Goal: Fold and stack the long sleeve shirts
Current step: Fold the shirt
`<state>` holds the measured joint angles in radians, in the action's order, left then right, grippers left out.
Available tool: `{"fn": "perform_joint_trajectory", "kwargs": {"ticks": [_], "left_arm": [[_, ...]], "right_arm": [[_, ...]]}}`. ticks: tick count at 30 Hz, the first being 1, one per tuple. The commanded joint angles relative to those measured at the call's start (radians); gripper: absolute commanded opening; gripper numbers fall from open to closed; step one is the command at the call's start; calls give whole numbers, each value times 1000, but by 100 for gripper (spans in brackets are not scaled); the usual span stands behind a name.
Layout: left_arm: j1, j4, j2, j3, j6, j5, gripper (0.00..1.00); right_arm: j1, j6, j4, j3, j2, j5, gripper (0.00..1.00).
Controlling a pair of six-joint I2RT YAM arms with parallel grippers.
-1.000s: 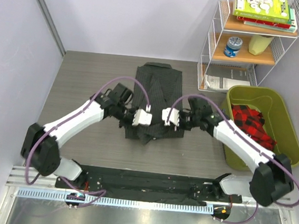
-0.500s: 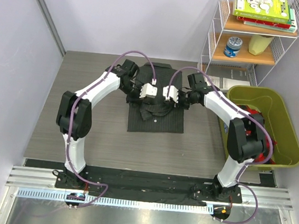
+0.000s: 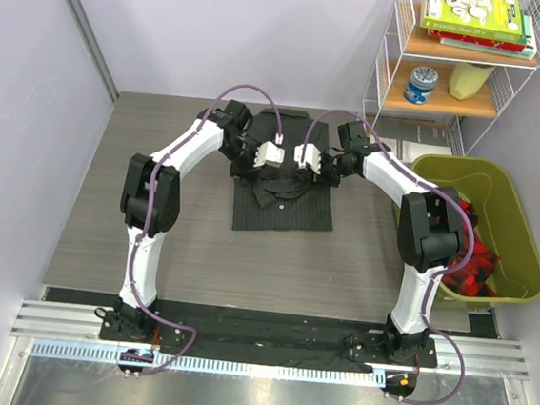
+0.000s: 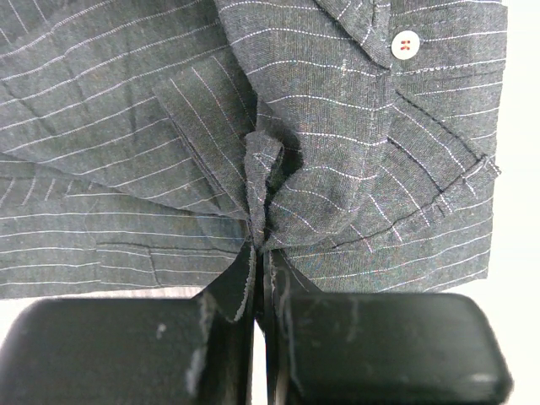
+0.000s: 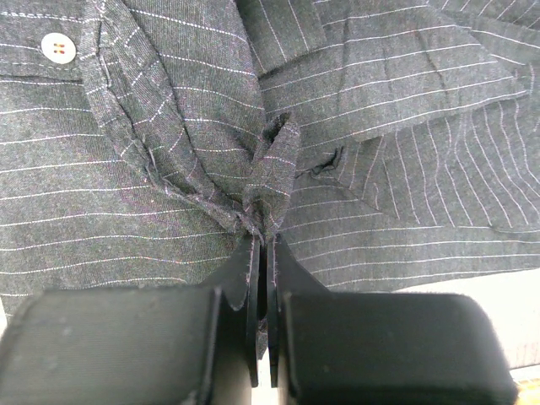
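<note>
A long sleeve shirt (image 3: pixel 283 207) of dark pinstriped cloth lies in the middle of the table, partly folded. My left gripper (image 3: pixel 277 168) and right gripper (image 3: pixel 301 170) hang close together over its far half. Each is shut on a pinched ridge of the cloth. In the left wrist view the shirt (image 4: pixel 354 135) bunches into a peak at my left gripper (image 4: pixel 260 246), with a white button (image 4: pixel 406 43) beyond. In the right wrist view the shirt (image 5: pixel 152 177) gathers the same way at my right gripper (image 5: pixel 262 241), near a button (image 5: pixel 57 47).
An olive-green bin (image 3: pixel 517 222) at the right holds red plaid cloth (image 3: pixel 474 270). Behind it a white wire shelf (image 3: pixel 382 79) carries books, a can and papers. Walls close in the left and far sides of the table.
Both arms have stretched away from their bases, carrying the pinched near part of the shirt over toward its far end. The shirt now looks shorter.
</note>
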<state>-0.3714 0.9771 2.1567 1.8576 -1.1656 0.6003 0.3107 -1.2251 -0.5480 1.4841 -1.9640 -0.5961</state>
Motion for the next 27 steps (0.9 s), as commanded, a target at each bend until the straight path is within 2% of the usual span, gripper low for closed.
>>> {"fn": "perform_joint_trajectory", "kwargs": {"ticks": [1,6,8,10,11,13,14,16,17,18,19,21,24,25,27], "left_arm": [[8,52,18,84,-45,44,0],[9,31,52,120,-45,47,0],[11,5,66,121,-20,27,3],[14,-49,84,123,36,-11,13],[17,-78,91,123,68,-22,16],[38,-130,114,144,128,-33,28],[48,-136,123,161,179,-36,31],[72,-223,137,199,285,-54,43],[83,-256,140,215,396,-69,46],[94,-277,143,236,447,-74,48],[116,-297,146,270,496,-82,56],[138,-327,143,301,640,-115,58],[184,-289,89,281,748,-94,62],[198,-276,59,246,748,-74,66],[200,-226,-30,123,721,5,64]], "right_arm": [[-12,-16,5,53,7,-34,1],[-13,-25,-4,56,-12,-21,1],[-13,13,-6,67,-33,11,17],[-15,59,-3,100,-65,45,25],[-24,102,-3,113,-73,48,38],[-36,142,9,146,-91,51,47],[-45,197,19,159,-99,65,58],[-51,283,69,185,-101,90,66],[-59,323,82,192,-99,108,71],[-67,405,88,209,-96,117,81],[-70,442,95,218,-87,131,90],[-87,562,99,246,-72,166,93],[-104,660,82,260,-24,161,93],[-102,685,44,260,-13,144,92],[-102,710,-13,251,22,49,85]]}}
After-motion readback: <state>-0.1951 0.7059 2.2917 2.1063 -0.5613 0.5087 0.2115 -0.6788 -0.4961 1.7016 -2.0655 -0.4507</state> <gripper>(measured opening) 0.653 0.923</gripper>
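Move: Both hands, closed on the folded-up flap of the shirt near its side edges, have the laying place on the lower shirt about 2 cm ahead and 2 cm below them. From the left hand the collar lies some 15 cm ahead and 7 cm right, the button about 8 cm back and 8 cm right. From the right hand the collar is some 15 cm ahead and 9 cm left, the button about 8 cm back and 9 cm left. Forward, with a shallow dip of about 2 cm towards the table, both hands open and let go of the shirt flap, then sweep on forward and apart, rising off the cloth. The left ends some 13 cm farther out, opened about two thirds and turned counter-clockwise; the right goes only about 7 cm, nearly wide open, turning clockwise some 30 degrees. ##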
